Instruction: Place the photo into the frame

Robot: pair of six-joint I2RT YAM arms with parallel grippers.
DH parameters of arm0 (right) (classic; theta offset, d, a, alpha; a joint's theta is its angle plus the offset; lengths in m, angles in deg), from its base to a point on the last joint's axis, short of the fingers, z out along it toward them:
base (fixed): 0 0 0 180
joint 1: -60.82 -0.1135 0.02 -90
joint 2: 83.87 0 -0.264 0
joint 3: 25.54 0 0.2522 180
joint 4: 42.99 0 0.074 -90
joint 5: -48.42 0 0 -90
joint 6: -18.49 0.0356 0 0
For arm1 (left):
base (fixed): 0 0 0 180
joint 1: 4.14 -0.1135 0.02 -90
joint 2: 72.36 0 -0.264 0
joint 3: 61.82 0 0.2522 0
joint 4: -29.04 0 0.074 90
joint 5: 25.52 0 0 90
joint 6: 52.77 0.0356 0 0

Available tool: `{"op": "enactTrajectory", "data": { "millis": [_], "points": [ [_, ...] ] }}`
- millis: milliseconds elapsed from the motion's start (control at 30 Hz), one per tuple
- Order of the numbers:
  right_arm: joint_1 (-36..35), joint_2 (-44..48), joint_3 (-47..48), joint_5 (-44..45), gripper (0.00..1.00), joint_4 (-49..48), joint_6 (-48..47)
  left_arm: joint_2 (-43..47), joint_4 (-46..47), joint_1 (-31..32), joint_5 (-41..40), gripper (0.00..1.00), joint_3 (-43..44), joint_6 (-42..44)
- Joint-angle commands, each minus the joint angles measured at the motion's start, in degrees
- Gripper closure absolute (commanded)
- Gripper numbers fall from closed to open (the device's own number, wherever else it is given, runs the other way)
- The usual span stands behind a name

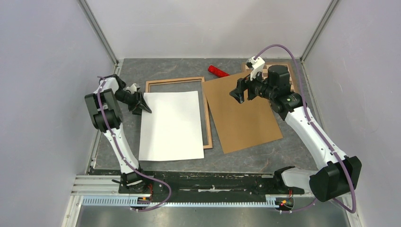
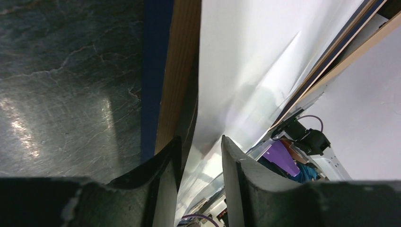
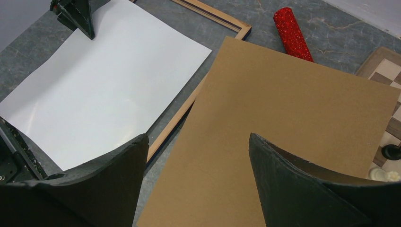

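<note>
The photo (image 1: 171, 125) lies white side up on the frame (image 1: 175, 81), shifted toward the near side so that the frame's far rail and right rail show. My left gripper (image 1: 145, 108) is at the photo's far left corner. In the left wrist view its fingers (image 2: 199, 142) stand part open on either side of the sheet's (image 2: 246, 61) lifted edge, beside the frame's wood and blue rail (image 2: 177, 71). My right gripper (image 1: 236, 93) hovers open and holds nothing, its fingers (image 3: 198, 139) wide apart. The right wrist view also shows the photo (image 3: 104, 85) and the frame (image 3: 213, 16).
A brown fibreboard panel (image 1: 243, 116) lies right of the frame, overlapping its right rail, below my right gripper (image 3: 293, 118). A red glittery cylinder (image 1: 218, 72) lies at the back, and a chessboard (image 3: 387, 71) sits at the far right. Grey walls enclose the table.
</note>
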Motion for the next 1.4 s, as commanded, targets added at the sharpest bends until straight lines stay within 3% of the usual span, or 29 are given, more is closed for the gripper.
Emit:
{"op": "enactTrajectory", "data": {
  "millis": [0,600,800,1033,1367],
  "points": [
    [0.1,1.7,-0.3,-0.1,0.2,-2.0,0.3,0.4,2.8,-0.5,0.7,0.6,-1.4,-3.5],
    [0.1,1.1,0.1,-0.3,0.2,-1.9,0.3,3.0,9.4,-0.6,4.1,0.83,-1.3,-12.8],
    [0.1,0.7,0.3,-0.2,0.2,-2.0,0.3,4.2,14.4,-0.5,4.9,0.97,-2.2,-15.8],
    [0.0,0.3,0.1,0.0,0.2,-2.2,0.2,6.2,22.0,-0.4,7.0,0.98,-4.6,-19.1],
    [0.1,-0.3,0.1,0.1,0.2,-2.3,0.2,2.8,20.6,1.4,7.6,0.98,1.4,-16.7]
  ]
}}
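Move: My left hand has the left edge of the face-down photo between its half-open fingers; the photo's middle lies about 13 cm to the right, 6 cm nearer me and 2 cm lower. The frame sits partly under it, its middle some 15 cm right, 1 cm back and 3 cm down; its far rail is about 15 cm ahead and 14 cm right. From my idle right hand the photo's middle is roughly 27 cm left, 5 cm back and 25 cm below. My left hand dips about a centimetre and shuts its fingers to pinch the photo's left edge, then draws the sheet forward about 6 cm towards the frame's far rail. On the way I turn the hand some 10 degrees counter-clockwise, swing the fingertips forward a little, and come up about 2 cm late in the pull, keeping the pinch. ##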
